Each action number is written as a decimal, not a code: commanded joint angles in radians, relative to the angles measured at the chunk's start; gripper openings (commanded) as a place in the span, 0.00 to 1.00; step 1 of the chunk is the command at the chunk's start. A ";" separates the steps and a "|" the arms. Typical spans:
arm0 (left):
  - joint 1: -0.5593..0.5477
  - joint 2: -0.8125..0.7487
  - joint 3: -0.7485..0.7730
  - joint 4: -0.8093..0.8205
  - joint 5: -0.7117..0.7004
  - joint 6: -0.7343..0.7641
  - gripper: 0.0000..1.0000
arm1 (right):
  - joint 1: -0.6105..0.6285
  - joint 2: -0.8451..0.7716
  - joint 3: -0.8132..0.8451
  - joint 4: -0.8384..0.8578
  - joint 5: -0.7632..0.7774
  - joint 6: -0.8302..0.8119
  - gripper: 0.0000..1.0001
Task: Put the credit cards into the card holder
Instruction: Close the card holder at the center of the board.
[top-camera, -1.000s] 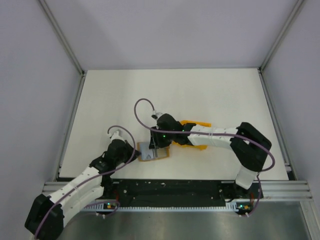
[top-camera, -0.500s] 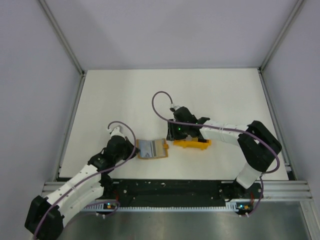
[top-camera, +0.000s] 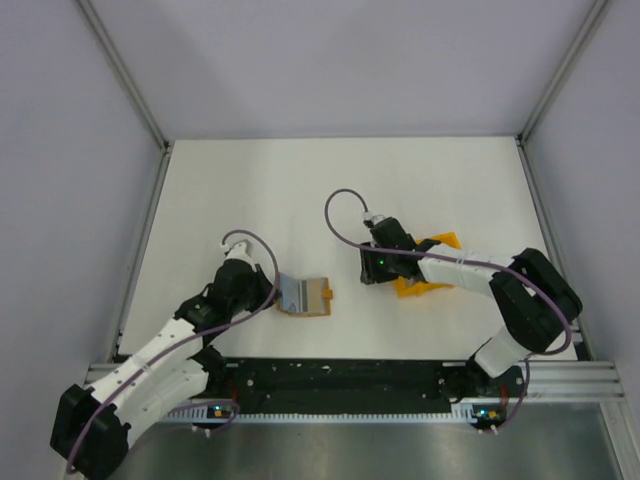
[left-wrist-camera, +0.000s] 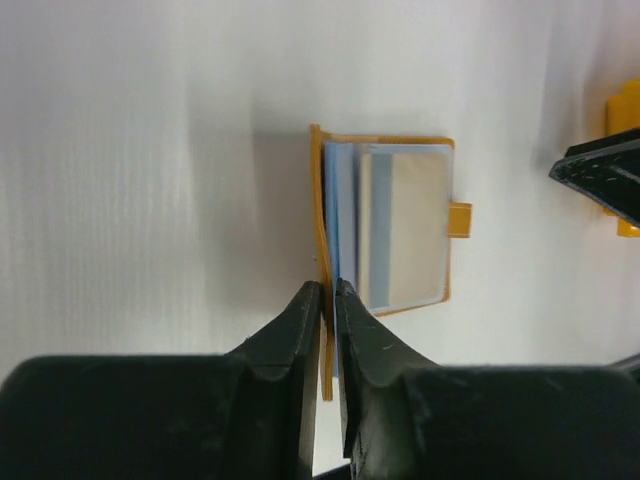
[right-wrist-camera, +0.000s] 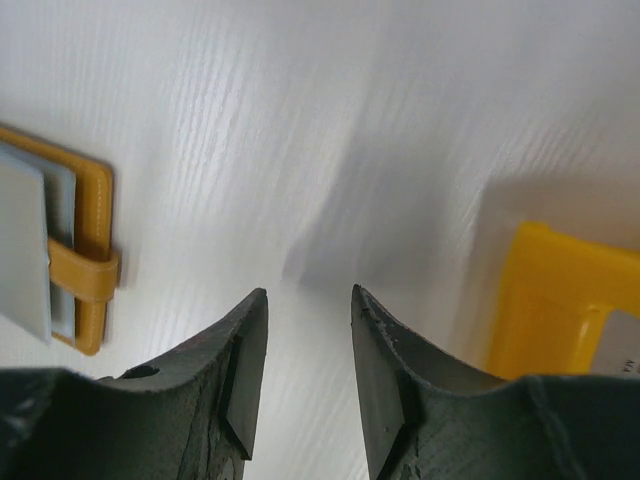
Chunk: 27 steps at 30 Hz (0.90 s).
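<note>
The orange card holder (left-wrist-camera: 322, 215) lies open on the white table, its strap tab (left-wrist-camera: 459, 219) pointing right. Inside it sit both credit cards: the light blue one (left-wrist-camera: 340, 200) and, beside it on the right, the beige one with a dark grey stripe (left-wrist-camera: 405, 225). My left gripper (left-wrist-camera: 328, 288) is shut on the holder's left edge, pinching the orange cover together with the blue card's rim. From above, the left gripper (top-camera: 272, 295) meets the holder (top-camera: 312, 298) at its left side. My right gripper (right-wrist-camera: 308, 295) is open and empty over bare table, right of the holder (right-wrist-camera: 90, 215).
A yellow piece (top-camera: 428, 275) lies under the right arm's wrist, seen also as the yellow piece (right-wrist-camera: 550, 300) right of the right fingers. Grey walls close in the table, and a black rail (top-camera: 340, 378) runs along the near edge.
The right gripper has drawn back to the right, off the card holder. The left gripper has risen slightly while still pinching the holder's left edge.
</note>
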 joint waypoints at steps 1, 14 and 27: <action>-0.001 0.050 0.095 0.053 0.110 0.073 0.22 | -0.005 -0.120 -0.085 0.166 -0.200 -0.103 0.40; -0.004 0.231 0.144 0.247 0.341 0.063 0.33 | 0.017 -0.123 -0.254 0.676 -0.448 -0.282 0.37; -0.024 0.419 0.196 0.265 0.428 0.101 0.33 | 0.086 -0.013 -0.434 1.208 -0.532 -0.595 0.38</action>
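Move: Low on the left, the left hand has the raised left cover of the card holder between its fingertips; the holder's card-filled half is centred about 9 cm to its right, 1 cm ahead and 6 cm below, its closing tab some 13 cm right, 2 cm ahead and 7 cm below. From the empty right hand, that half lies roughly 12 cm left, 4 cm back and 2 cm lower, while the yellow box sits around 15 cm right and 3 cm ahead. Swinging the cover over the cards, the left hand sweeps about 8 cm right in a shallow arc, up 2.5 cm then down 1, turning some 20 degrees clockwise and spreading its fingers out of their pinch. The right hand, fingers still part open, first backs off, then comes left and back to the tab side, rising 3.5 cm, turning counter-clockwise and tilting its fingers up. ##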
